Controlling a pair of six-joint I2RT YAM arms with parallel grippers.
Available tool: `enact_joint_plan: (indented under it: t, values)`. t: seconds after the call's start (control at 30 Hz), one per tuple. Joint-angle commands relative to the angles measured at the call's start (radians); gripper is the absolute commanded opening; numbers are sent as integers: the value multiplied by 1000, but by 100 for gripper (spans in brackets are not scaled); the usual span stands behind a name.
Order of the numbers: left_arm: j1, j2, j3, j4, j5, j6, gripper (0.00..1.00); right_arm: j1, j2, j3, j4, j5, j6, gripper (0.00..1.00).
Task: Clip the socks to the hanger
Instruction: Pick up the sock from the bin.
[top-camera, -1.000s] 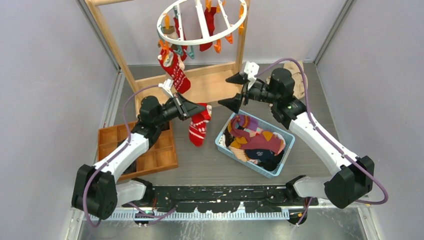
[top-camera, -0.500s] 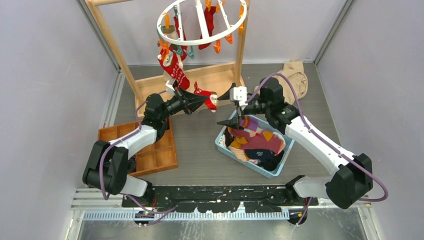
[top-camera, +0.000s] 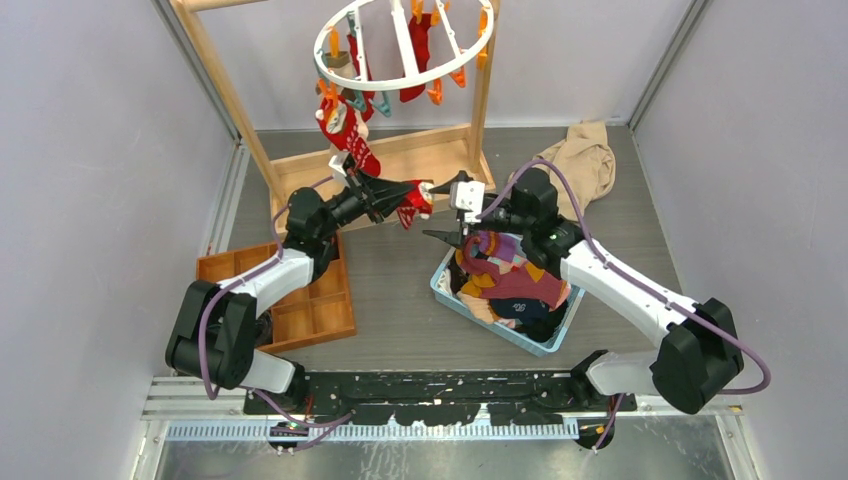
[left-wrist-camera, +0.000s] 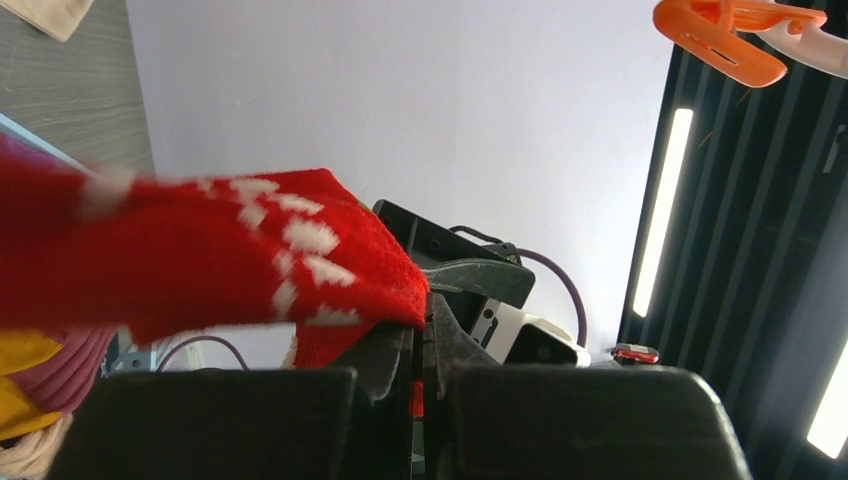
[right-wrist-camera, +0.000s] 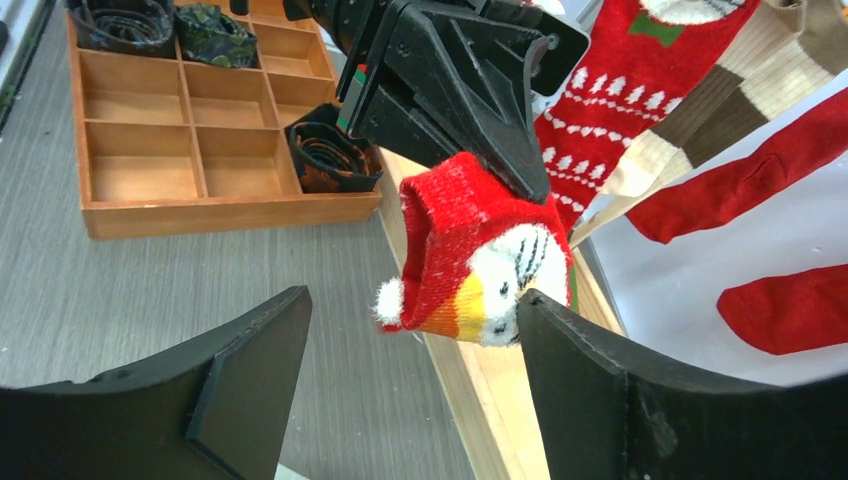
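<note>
My left gripper (top-camera: 388, 200) is shut on a red sock (top-camera: 414, 199) with white patterns and holds it out to the right, above the table. In the left wrist view the sock (left-wrist-camera: 230, 250) is pinched between the shut fingers (left-wrist-camera: 470, 350). My right gripper (right-wrist-camera: 412, 300) is open, its jaws on either side of the sock's free end (right-wrist-camera: 480, 260); the right fingertip (right-wrist-camera: 545, 320) touches it. The white ring hanger (top-camera: 405, 45) hangs above the back, with red socks (top-camera: 347, 135) clipped to it. More socks (top-camera: 515, 280) lie in the blue basket (top-camera: 447, 292).
A wooden frame (top-camera: 410, 165) stands behind both grippers and carries the hanger. A wooden compartment tray (top-camera: 275, 300) lies at the left with dark rolled items (right-wrist-camera: 330, 155) in it. A beige cloth (top-camera: 580, 155) lies at the back right. An orange clip (left-wrist-camera: 720, 40) shows overhead.
My left gripper has carried the sock up and back, and the sock now points right instead of hanging down. The right gripper has moved left around its free end, jaws a little narrower.
</note>
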Motion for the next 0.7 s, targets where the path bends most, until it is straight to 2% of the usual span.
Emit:
enact_joint_plan:
  t: [0.0, 0.13, 0.27, 0.33, 0.5, 0.57, 0.67]
  values:
    - [3, 0, 40, 81, -13, -23, 0, 27, 11, -8, 139, 69, 5, 79]
    - [1, 0, 38, 84, -13, -23, 0, 51, 33, -7, 190, 126, 10, 71]
    - [-2, 4, 30, 102, -21, -30, 0, 70, 53, -2, 241, 176, 22, 57]
    - [-3, 6, 24, 117, -26, -38, 0, 79, 57, 0, 259, 189, 29, 48]
    - [-3, 6, 7, 142, -43, -45, 0, 82, 49, 2, 264, 209, 33, 16]
    - [-2, 7, 0, 143, -47, -43, 0, 83, 39, 5, 258, 222, 38, 9]
    - [0, 12, -13, 157, -52, -44, 1, 81, 16, 23, 197, 222, 40, 3]
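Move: The red sock, already pinched in the left fingers, hangs just off the right hand's open fingertips: about 2 cm ahead and 2 cm to the left, at about the same height. From the right hand, the bin lies some 10 cm back, 15 cm right and 25 cm below; the clipped cat-face sock hangs roughly 12 cm ahead, 11 cm left and slightly higher. From the left hand, the held sock's middle is level forward, about 2 cm right and 2 cm below. The right fingers, wide open around the loose cuff end of the sock, shut and pinch its red knit close beside the left fingertips. As they close, the right hand eases forward and left into the sock, some 2 cm each way, rising about 1.5 cm with a slight clockwise turn. The left hand keeps its pinch, almost still. ##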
